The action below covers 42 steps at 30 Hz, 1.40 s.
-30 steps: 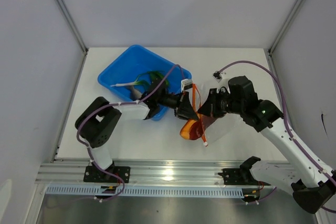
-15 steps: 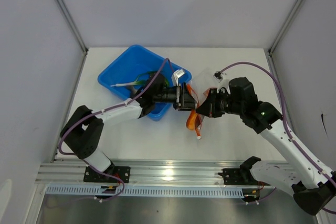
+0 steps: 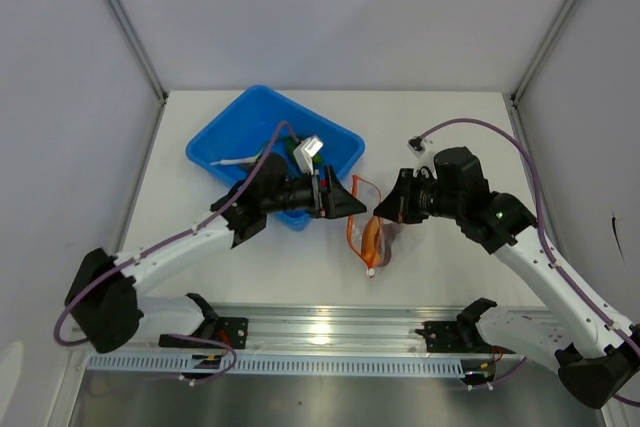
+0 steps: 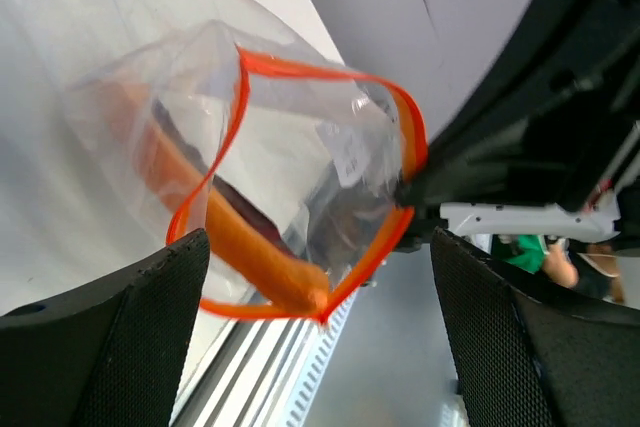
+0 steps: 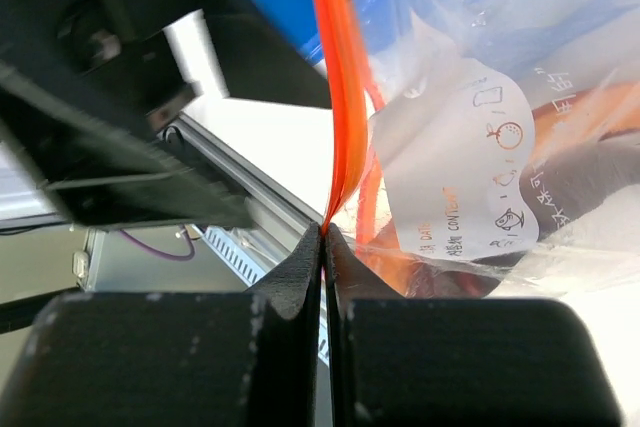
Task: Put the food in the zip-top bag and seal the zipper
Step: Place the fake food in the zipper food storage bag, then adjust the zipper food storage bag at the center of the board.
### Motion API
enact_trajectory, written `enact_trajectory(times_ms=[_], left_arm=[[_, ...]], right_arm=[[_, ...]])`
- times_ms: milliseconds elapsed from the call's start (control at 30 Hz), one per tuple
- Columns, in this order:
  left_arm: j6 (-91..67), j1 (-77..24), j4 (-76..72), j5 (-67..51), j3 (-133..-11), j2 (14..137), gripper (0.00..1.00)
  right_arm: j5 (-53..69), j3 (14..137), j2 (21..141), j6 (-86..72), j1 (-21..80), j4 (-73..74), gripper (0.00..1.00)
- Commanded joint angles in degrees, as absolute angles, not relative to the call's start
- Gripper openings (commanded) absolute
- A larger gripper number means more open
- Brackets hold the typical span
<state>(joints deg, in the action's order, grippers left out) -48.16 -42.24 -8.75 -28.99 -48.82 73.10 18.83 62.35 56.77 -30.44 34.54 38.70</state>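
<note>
The zip-top bag [image 3: 372,237] hangs above the table with its mouth gaping. My right gripper [image 3: 381,211] is shut on the zipper [image 5: 340,77], the orange-red strip at the bag's rim. One piece of food, an orange and purple-red slice [image 4: 250,247], lies inside the bag [image 4: 290,137]. My left gripper [image 3: 350,203] stands open just left of the mouth, its fingers [image 4: 110,337] spread wide and holding nothing. The zipper [image 4: 400,117] forms an open loop in the left wrist view. More food, a white-stemmed green onion [image 3: 236,160] and green pods [image 3: 290,143], lies in the blue tray.
The blue tray [image 3: 232,127] sits at the back left, right behind my left wrist. White walls with metal posts close in the table on three sides. An aluminium rail [image 3: 320,332] runs along the near edge.
My left gripper has opened wide and drawn back left from the bag's mouth. The orange slice it carried now sits inside the bag, which hangs narrower. My right gripper kept its hold.
</note>
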Motion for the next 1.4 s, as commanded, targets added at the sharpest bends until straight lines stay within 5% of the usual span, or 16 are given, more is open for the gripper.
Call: enact_trajectory(times_ms=[0,200,567,1200,1300,1367], left_arm=[[-41.14,-43.42,-0.73,-22.25,-46.5,66.02,0.91],[-40.69,-44.56,6.32,-18.73,-43.33,61.61,0.76],[-44.03,-46.85,3.7,-18.81,-43.06,73.55,0.52],[-49.93,-47.37,-3.87,-27.86,-51.23,82.0,0.38],[-49.57,-47.37,-2.81,-28.39,-52.73,82.97,0.25],[-49.31,-47.37,-2.11,-28.48,-53.26,82.45,0.03]], right_arm=[[17.75,65.56,56.34,-30.94,34.63,38.58,0.0],[17.84,66.09,56.69,-30.85,34.54,38.67,0.0],[17.4,66.71,56.25,-30.32,34.45,39.55,0.0],[17.05,63.99,55.98,-30.23,34.45,38.68,0.0],[17.14,63.81,56.25,-30.15,34.45,38.14,0.0],[16.18,64.33,56.25,-29.97,34.37,38.84,0.0]])
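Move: The free, left side of the bag's orange zipper rim hangs about 8 cm below the open left hand, some 2 cm back and with no sideways offset. The fake food piece sits in the bag mouth, roughly 5 cm right, 4 cm back and 11 cm below this hand; the blue bin's middle is some 18 cm forward, 18 cm left and 16 cm down. From the right hand, that free rim side lies about 6 cm left, 2 cm back and 7 cm lower. Backing about 4 cm left and 2–3 cm towards the base, the left hand sinks some 12 cm beside the bag mouth, its fingers dipping, then comes up about 5 cm and right 5 cm onto the free rim side. Its wide-open fingers close steadily and pinch the orange rim at the tips. The right hand stays nearly in place, still pinching the opposite rim. ##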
